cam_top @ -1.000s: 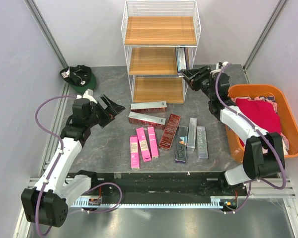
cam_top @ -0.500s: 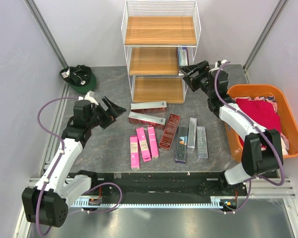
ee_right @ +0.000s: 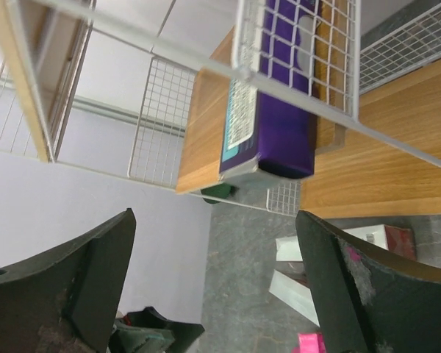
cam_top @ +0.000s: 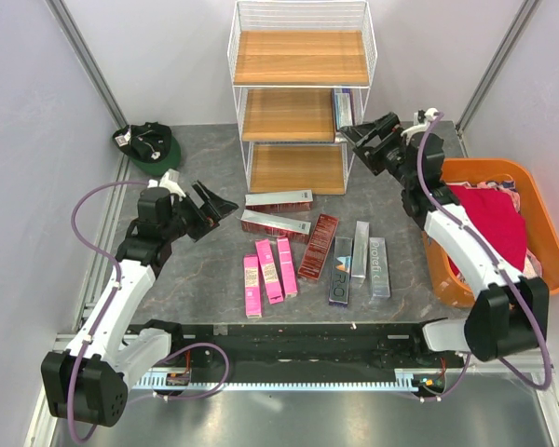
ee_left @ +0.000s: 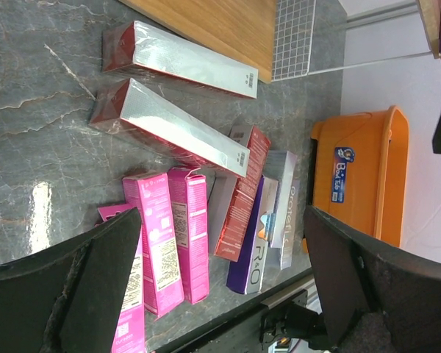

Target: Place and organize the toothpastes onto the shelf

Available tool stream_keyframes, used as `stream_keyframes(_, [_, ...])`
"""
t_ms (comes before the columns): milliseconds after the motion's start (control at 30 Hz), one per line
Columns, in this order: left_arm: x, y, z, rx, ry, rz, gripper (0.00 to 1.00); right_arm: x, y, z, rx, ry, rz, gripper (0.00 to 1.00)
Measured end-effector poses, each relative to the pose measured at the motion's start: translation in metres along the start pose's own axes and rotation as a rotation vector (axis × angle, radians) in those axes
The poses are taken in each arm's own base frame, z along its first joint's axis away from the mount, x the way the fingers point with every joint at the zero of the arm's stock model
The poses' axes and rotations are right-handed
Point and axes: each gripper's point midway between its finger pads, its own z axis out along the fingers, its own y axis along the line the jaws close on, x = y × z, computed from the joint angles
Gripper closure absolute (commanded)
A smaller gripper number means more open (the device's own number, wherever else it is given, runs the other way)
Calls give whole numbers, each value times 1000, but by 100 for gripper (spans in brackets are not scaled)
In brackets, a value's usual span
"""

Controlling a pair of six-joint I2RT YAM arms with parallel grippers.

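Note:
The white wire shelf (cam_top: 303, 93) stands at the back with three wooden boards. One purple toothpaste box (cam_top: 341, 107) stands at the right end of its middle board and shows close up in the right wrist view (ee_right: 272, 110). My right gripper (cam_top: 365, 147) is open and empty just right of the shelf, a little below that box. On the table lie three dark red boxes (cam_top: 278, 200), three pink boxes (cam_top: 268, 270) and three silver/purple boxes (cam_top: 360, 250). My left gripper (cam_top: 214, 203) is open and empty, left of the dark red boxes (ee_left: 169, 126).
An orange tub (cam_top: 540, 279) holding red and pink cloth sits at the right edge of the table and also shows in the left wrist view (ee_left: 360, 176). A green and black object (cam_top: 149, 144) lies at the back left. Grey walls close in both sides.
My right gripper has drawn back a little to the right from the shelf, and its arm has shifted right. The purple box stays on the middle board. My left arm has barely moved.

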Motion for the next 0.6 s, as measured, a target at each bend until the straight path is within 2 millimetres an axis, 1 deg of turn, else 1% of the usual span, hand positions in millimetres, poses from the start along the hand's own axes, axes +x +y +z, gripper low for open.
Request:
stream_keyframes(100, [2,-1,0,11,11,13,2,0,6,-18,-1,2,-50,2])
stream_keyframes(200, [5,-3,0,18,23,26,2,7,2,-36,15,18,-96,2])
stream_keyframes(267, [10,-4,4,21,42,42,2,15,-9,-48,48,40,-128,2])
stream_keyframes(400, [30,-8,17,18,117,74,2,33,-38,-68,135,101,-187,2])
stream_keyframes(533, [54,-20,32,19,195,124,2,46,-60,-86,205,150,-240,2])
stream_keyframes(600, [69,-31,42,21,238,161,3,50,-70,-93,233,165,-262,2])
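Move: The slanted red toothpaste lies about 18 cm back and 11 cm left of the right hand, 27 cm below; the silver toothpaste is 19 cm straight back, equally low. The shelved purple toothpaste stands about 12 cm ahead and 4 cm left of the right hand, nearly level. From the left hand, the near red toothpaste lies 11 cm right, level fore and aft, 16 cm below; the right pink one is 14 cm right, 12 cm back. Open right hand backs 10 cm off the shelf, sinking 8, while the open left swings right toward the toothpastes. ##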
